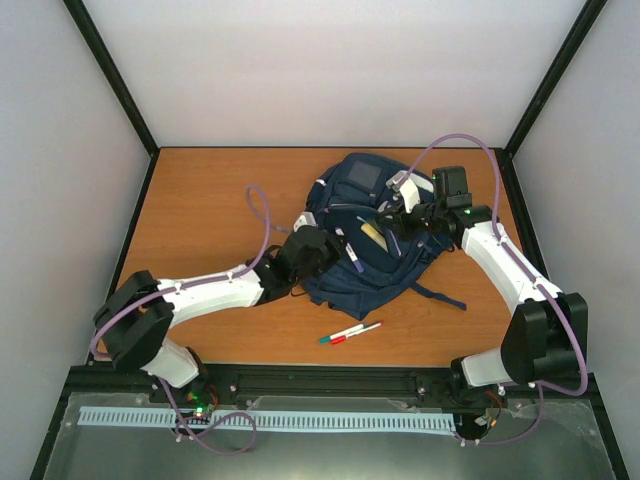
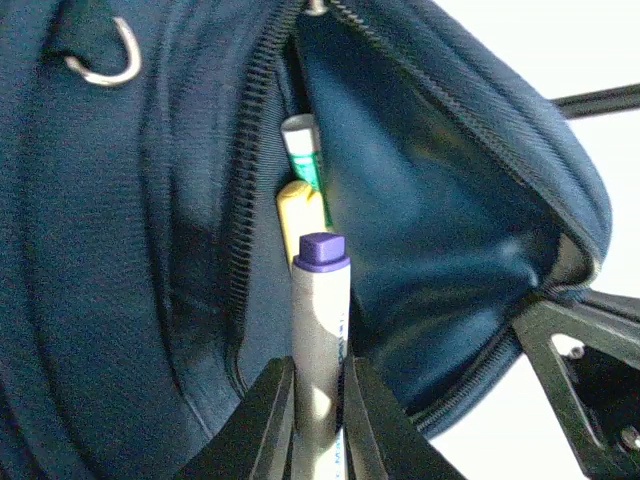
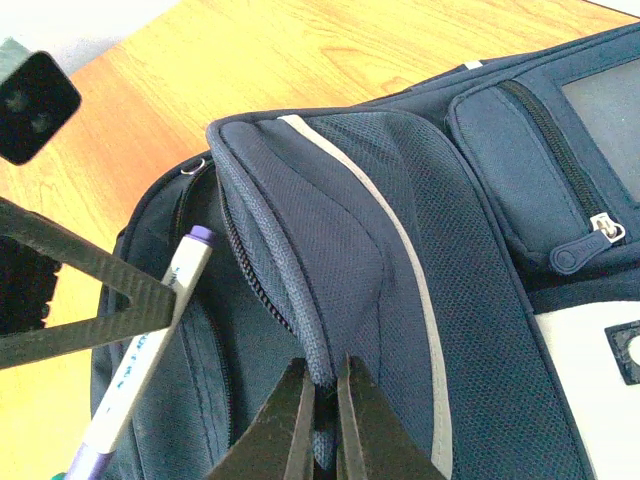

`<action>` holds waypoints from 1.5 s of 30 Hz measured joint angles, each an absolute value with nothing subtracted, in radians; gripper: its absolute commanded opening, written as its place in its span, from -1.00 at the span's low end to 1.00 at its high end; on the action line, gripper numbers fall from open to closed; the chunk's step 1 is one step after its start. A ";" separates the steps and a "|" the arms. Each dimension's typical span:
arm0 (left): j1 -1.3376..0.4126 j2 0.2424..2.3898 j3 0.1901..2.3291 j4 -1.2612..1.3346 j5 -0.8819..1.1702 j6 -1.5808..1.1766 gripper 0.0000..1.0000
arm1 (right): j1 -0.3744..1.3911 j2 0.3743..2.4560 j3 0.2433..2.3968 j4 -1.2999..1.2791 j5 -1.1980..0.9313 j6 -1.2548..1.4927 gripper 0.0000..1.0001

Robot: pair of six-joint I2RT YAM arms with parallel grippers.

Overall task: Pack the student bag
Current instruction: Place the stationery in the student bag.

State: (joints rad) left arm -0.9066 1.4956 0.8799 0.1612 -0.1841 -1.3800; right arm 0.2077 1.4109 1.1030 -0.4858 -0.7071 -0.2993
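The student bag point(image 1: 350, 190), navy with a white patch, lies at the middle right of the table. My left gripper point(image 2: 320, 375) is shut on a white marker with a purple cap point(image 2: 320, 300), whose tip points into the open zip pocket point(image 2: 440, 230). A green-and-white marker point(image 2: 300, 145) and a yellow item point(image 2: 300, 205) sit inside that pocket. My right gripper point(image 3: 322, 385) is shut on the edge of the pocket flap point(image 3: 300, 250) and holds it up. The purple-capped marker point(image 3: 165, 300) shows beside it, at the bag's point(image 3: 450, 300) opening.
Two loose markers, one green point(image 1: 340, 335) and one red point(image 1: 358, 331), lie on the wooden table point(image 1: 200, 200) in front of the bag. A bag strap point(image 1: 440, 295) trails to the right. Black frame posts and white walls close the sides and back.
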 measured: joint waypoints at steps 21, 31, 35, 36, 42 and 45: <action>-0.907 1.626 1.025 0.112 -0.404 -1.659 -0.55 | 0.207 1.411 1.103 -0.490 -0.715 -0.299 -0.94; -0.907 1.619 1.024 0.103 -0.410 -1.644 -0.14 | 0.207 1.414 1.103 -0.490 -0.717 -0.299 -0.94; -0.907 1.583 1.018 0.099 -0.398 -1.598 -0.11 | 0.207 1.420 1.103 -0.490 -0.720 -0.299 -0.94; -0.907 1.571 1.018 0.094 -0.394 -1.585 -0.10 | 0.207 1.420 1.103 -0.490 -0.720 -0.299 -0.95; -0.907 1.485 1.010 0.060 -0.360 -1.489 -0.09 | 0.207 1.421 1.103 -0.490 -0.720 -0.299 -0.95; -0.907 1.465 1.010 0.037 -0.334 -1.425 -0.08 | 0.207 1.422 1.103 -0.490 -0.722 -0.299 -0.94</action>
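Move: My left hand holds the purple marker at the pocket's edge; the middle of the open bag pocket lies about 5 cm to the right, 1 cm ahead and 7 cm below. In it the yellow highlighter sits roughly 5 cm right and 2 cm ahead, with the glue stick some 3 cm right and 5 cm ahead, both about 8 cm down. From my right hand, which still pinches the pocket's lip, the pocket is some 4 cm back, 4 cm left and 8 cm below. I carry the marker about 4 cm forward into the pocket with my left hand, turning the wrist nearly 20 degrees counter-clockwise as the fingers begin to ease apart. There I pause, spread them clearly wider to let go of the marker, then lift some 5 cm and draw back a little. My right hand stays put, keeping its pinch on the lip so the pocket stands open. ##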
